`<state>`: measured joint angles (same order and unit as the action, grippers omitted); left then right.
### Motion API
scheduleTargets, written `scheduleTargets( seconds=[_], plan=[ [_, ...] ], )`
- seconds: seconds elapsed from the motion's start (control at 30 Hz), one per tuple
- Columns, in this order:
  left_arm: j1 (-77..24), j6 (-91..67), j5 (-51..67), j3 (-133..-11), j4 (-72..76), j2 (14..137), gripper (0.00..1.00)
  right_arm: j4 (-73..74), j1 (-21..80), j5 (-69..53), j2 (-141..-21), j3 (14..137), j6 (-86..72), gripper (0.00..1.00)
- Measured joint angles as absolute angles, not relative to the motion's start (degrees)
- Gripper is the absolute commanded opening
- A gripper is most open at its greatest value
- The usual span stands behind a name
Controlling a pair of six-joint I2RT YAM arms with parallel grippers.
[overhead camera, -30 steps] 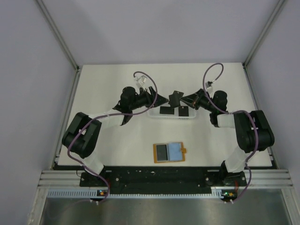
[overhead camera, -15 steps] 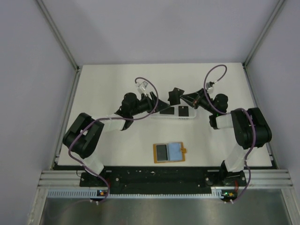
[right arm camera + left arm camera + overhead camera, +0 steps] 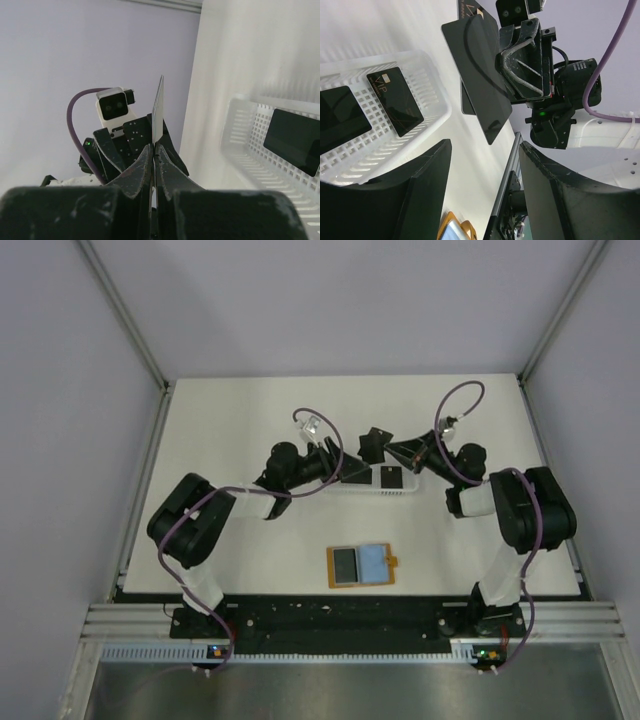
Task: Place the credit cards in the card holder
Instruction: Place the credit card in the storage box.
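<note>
Two overlapping black credit cards hang in the air over the white tray, upright, with my right gripper (image 3: pixel 391 450) shut on their edges. The right wrist view has these cards (image 3: pixel 158 107) edge-on between the shut right gripper (image 3: pixel 154 148). My left gripper (image 3: pixel 349 466) faces them from the left, open and holding nothing. In the left wrist view the held cards float ahead of the open left gripper (image 3: pixel 485 145). Two more cards (image 3: pixel 395 102) (image 3: pixel 337 117) lie in the tray. The orange card holder (image 3: pixel 362 565) lies open near the front, dark on its left half, pale blue on the right.
The white slotted tray (image 3: pixel 405 490) lies across the table's middle, under both grippers, with a dark card (image 3: pixel 392 477) showing in it. Purple cables loop above both wrists. Metal frame rails run along the table's sides and the near edge.
My right gripper has kept the cards up in the air over the tray. The left gripper has slid right towards the cards, and its jaws have narrowed slightly.
</note>
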<state>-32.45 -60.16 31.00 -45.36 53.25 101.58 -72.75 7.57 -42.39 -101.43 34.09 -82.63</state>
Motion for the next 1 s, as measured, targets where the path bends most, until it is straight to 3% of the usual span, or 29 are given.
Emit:
scheduleTargets(
  seconds=[0.57,1.0],
  plan=[
    [-32.7,-63.6,30.6,-48.0,56.2,104.3,0.43,-73.8,7.5,-42.8,-102.8,33.0,-84.7,0.00],
    [-33.7,-64.2,30.8,-48.7,56.6,105.1,0.15,-74.1,7.4,-43.0,-102.8,33.0,-85.2,0.00]
  ],
)
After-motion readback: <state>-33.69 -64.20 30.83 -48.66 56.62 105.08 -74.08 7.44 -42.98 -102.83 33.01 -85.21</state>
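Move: Of the two crossed credit cards held in the right hand, the nearer one's middle lies some 4 cm to the left hand's right, 3 cm farther out and slightly above; its low end already hangs between the open left fingers. From the right hand that middle is about 3 cm left and roughly level. Below the left hand, some 15 cm down in the white basket, the black card lies 4 cm farther out and straight in line; the VIP card lies 4 cm farther out and 10 cm to the right. The left fingers close around the low end of the nearer held card, narrowing from well open to nearly shut with its edge between the tips. Meanwhile the left hand eases about 2 cm right, towards the right gripper, and ends some 1 cm higher. The right hand keeps its pinch on the cards, dipping about 1 cm early and then holding still. ##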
